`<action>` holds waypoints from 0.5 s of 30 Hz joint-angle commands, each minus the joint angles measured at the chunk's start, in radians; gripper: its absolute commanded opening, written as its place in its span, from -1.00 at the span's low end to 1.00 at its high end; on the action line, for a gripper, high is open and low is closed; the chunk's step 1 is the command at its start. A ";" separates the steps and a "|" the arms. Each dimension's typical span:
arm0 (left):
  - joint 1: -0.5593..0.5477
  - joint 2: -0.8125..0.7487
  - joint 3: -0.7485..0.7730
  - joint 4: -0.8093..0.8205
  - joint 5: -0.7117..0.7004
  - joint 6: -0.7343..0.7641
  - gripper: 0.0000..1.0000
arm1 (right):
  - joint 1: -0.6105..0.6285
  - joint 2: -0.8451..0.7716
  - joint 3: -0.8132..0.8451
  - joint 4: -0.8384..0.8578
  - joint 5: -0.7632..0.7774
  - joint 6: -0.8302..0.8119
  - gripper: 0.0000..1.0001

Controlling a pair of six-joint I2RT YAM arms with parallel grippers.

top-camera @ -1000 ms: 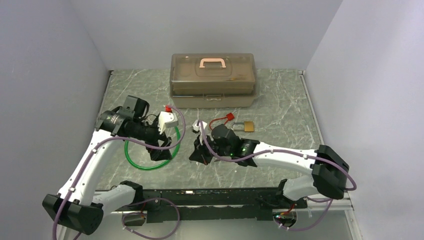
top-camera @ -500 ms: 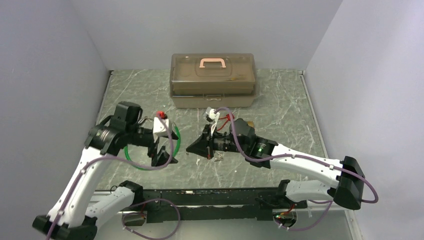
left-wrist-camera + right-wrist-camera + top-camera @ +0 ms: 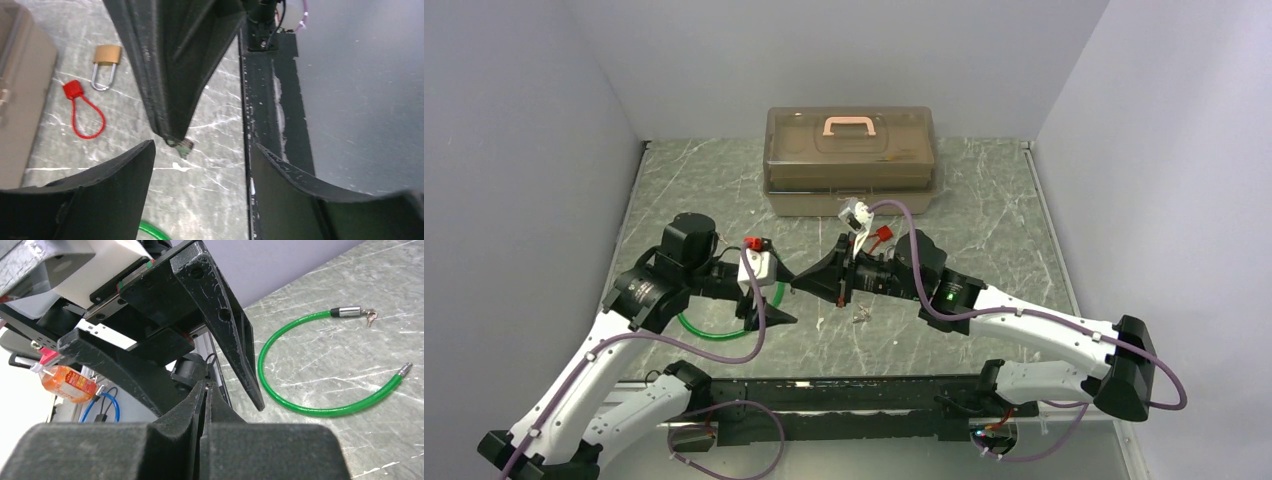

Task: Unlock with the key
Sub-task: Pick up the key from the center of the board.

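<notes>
My right gripper [image 3: 799, 288] is shut on the key [image 3: 181, 146], a tiny silver piece that pokes out of its pinched fingertips above the table. My left gripper [image 3: 200, 147] faces it, open, with a finger on either side of the key and nearer to it on the left. Neither left finger touches the key. In the right wrist view only a speck of the key [image 3: 207, 385] shows at the shut tips of the right gripper [image 3: 206, 386]. The brass padlock [image 3: 106, 60] lies flat on the table behind. The right arm hides it in the top view.
A red tag [image 3: 72, 89] on a red wire loop lies beside the padlock. A brown box [image 3: 851, 160] stands at the back. A green cable [image 3: 310, 410] curls under the left gripper [image 3: 774, 312], more small keys [image 3: 371, 315] at its end. Small silver bits [image 3: 859, 313] lie under the right arm.
The right gripper has risen off the table, still shut. The left gripper has turned right to face it, and its jaws have narrowed a little.
</notes>
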 commanded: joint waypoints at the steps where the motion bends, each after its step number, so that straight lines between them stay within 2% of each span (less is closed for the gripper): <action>1: -0.007 0.013 0.026 0.120 -0.030 -0.079 0.36 | 0.004 -0.038 0.043 0.056 0.027 0.000 -1.00; 4: -0.008 0.021 0.041 0.125 -0.032 -0.085 -0.03 | 0.004 -0.043 0.043 0.045 0.030 -0.008 -1.00; 7: -0.008 0.019 0.051 0.107 -0.032 -0.077 -0.61 | 0.004 -0.054 0.041 0.030 0.043 -0.021 -1.00; 9: -0.007 0.011 0.051 0.079 -0.045 -0.051 -0.69 | 0.004 -0.066 0.036 0.019 0.055 -0.025 -1.00; 15: -0.008 -0.005 0.055 0.037 -0.062 -0.015 -0.72 | 0.003 -0.077 0.026 -0.005 0.059 -0.039 -1.00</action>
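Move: The key is pinched in my right fingertips, just about 1 cm beyond their pads. It lies close to my open left fingers: about 1 cm ahead, 2 cm to the right and 1 cm above them. Below my left hand, on the board some 22 cm down, the loose keys are about 3 cm ahead and 12 cm right, the red loop 18 cm ahead and 14 cm right, and the green cable 8 cm ahead and 17 cm left. I bring my left fingers from wide open to nearly shut beside the key, easing that hand about 1.5 cm forward and 1 cm up with its pointing barely changed. My right hand keeps its pinch on the key, rising a bit over 1 cm and drawing back to the right about 1 cm. Contact between the left fingers and the key can't be made out. ##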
